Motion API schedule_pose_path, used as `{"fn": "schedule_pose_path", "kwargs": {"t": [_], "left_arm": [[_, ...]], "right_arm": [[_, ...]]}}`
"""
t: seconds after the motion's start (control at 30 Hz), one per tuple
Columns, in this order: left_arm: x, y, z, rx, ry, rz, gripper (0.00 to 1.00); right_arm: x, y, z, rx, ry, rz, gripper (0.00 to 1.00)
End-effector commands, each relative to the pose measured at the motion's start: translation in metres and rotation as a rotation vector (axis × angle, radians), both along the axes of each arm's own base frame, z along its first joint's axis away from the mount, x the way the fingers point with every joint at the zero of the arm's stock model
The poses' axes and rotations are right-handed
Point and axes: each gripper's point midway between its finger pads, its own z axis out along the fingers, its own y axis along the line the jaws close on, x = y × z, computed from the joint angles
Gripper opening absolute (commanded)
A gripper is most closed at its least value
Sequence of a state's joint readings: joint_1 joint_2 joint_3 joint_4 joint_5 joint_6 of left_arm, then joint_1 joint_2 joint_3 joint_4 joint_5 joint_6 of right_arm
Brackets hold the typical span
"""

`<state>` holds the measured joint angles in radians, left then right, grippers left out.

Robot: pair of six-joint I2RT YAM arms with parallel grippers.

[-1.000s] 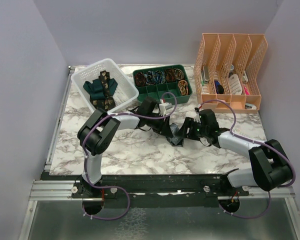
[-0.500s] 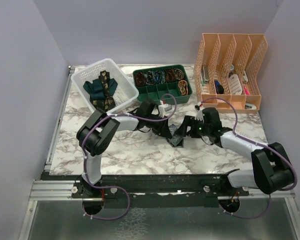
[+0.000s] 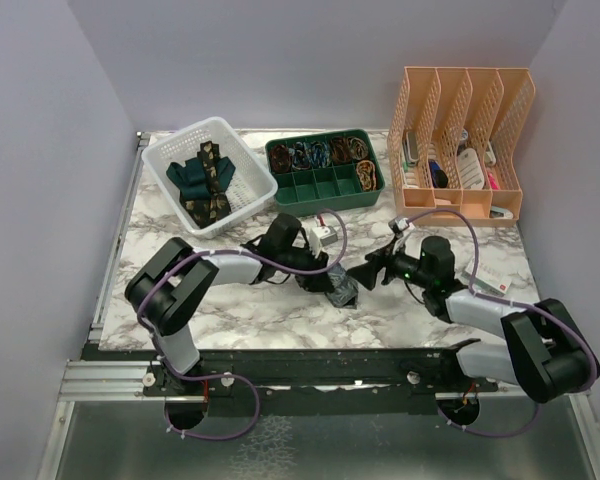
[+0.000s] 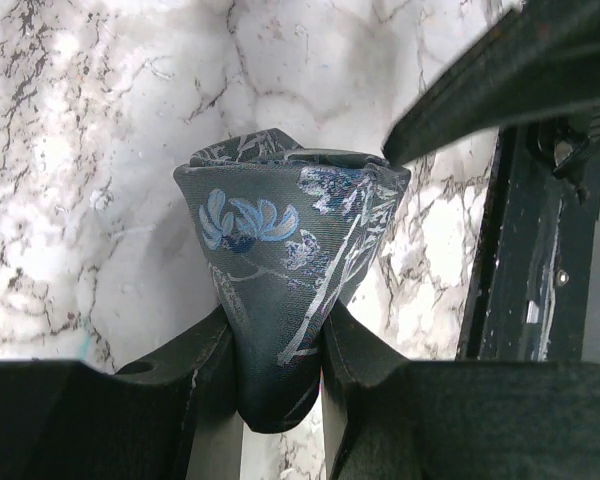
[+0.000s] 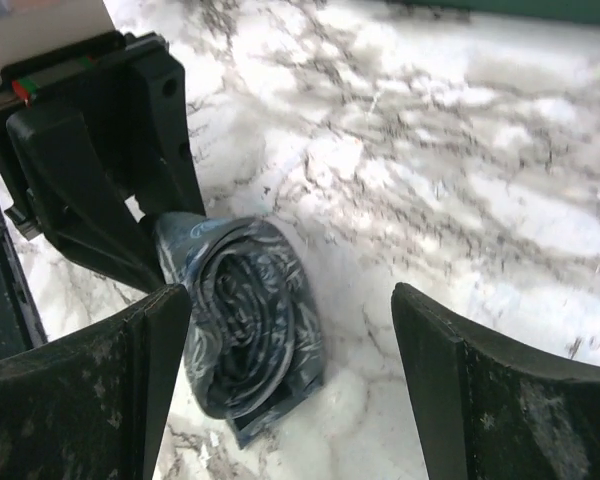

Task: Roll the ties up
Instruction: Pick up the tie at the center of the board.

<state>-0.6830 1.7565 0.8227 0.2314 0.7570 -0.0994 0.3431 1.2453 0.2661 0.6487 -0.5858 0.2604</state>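
Note:
A blue-grey patterned tie (image 3: 342,289) is rolled into a tight coil and rests on the marble table in the middle. My left gripper (image 3: 330,280) is shut on it. In the left wrist view the roll (image 4: 280,250) is pinched at its lower end between my left gripper's (image 4: 277,335) two fingers. My right gripper (image 3: 366,272) stands open just right of the roll, apart from it. In the right wrist view the coil's spiral end (image 5: 255,320) lies near the left finger of my right gripper (image 5: 292,335). A teal tie (image 3: 185,178) and a black-brown gold-patterned tie (image 3: 212,182) lie in the white basket (image 3: 180,137).
A green compartment tray (image 3: 325,203) holding several rolled ties stands at the back centre. An orange file organiser (image 3: 465,135) with small items is at the back right. A white card (image 3: 492,277) lies by the right arm.
The left gripper closed on the rolled tie and drew it slightly toward the near left. The right gripper opened wider and rose, off the roll.

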Motion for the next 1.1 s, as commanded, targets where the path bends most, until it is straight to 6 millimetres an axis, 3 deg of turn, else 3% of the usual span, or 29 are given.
{"fn": "schedule_pose_path", "kwargs": {"t": [0.0,0.17,0.27,0.43,0.77,1.07], "left_arm": [[0.007,0.003,0.014,-0.043,-0.190,-0.009,0.00],[0.006,0.008,0.013,-0.033,-0.270,-0.032,0.00],[0.007,0.011,0.012,-0.024,-0.294,-0.028,0.00],[0.007,0.012,0.011,-0.016,-0.306,-0.025,0.00],[-0.001,0.011,0.014,-0.034,-0.336,-0.074,0.00],[0.007,0.006,0.017,-0.036,-0.356,-0.071,0.00]], "right_arm": [[-0.001,0.013,0.019,-0.006,-0.229,0.163,0.87],[-0.032,0.038,0.006,0.089,-0.139,0.442,0.89],[-0.024,0.037,-0.006,0.070,-0.144,0.420,0.89],[-0.027,0.041,-0.006,0.072,-0.183,0.478,0.89],[-0.004,0.044,-0.030,-0.008,-0.190,0.499,0.89],[-0.039,0.060,-0.034,0.119,-0.113,0.739,0.86]]}}
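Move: My left hand still pinches the rolled tie. The roll's middle sits about 3 cm to its right, 1 cm back and 1 cm below. From my open right hand the roll is some 7 cm to the left, 2 cm back and about 4 cm lower. Neighbours of my right hand: the green tray about 23 cm ahead and 10 cm left; the small white box roughly 27 cm right and 1 cm back, both some 5 cm below it. I bring my wide-open right hand about 5 cm left and 3 cm down to the free side of the roll. On the way it dips back nearly 3 cm, then mostly comes forward again. It turns some 35 degrees counter-clockwise, so its fingers point left and straddle the roll without closing. My left hand keeps its pinch, easing about 1 cm left and rolling some 15 degrees, its top leaning back. ##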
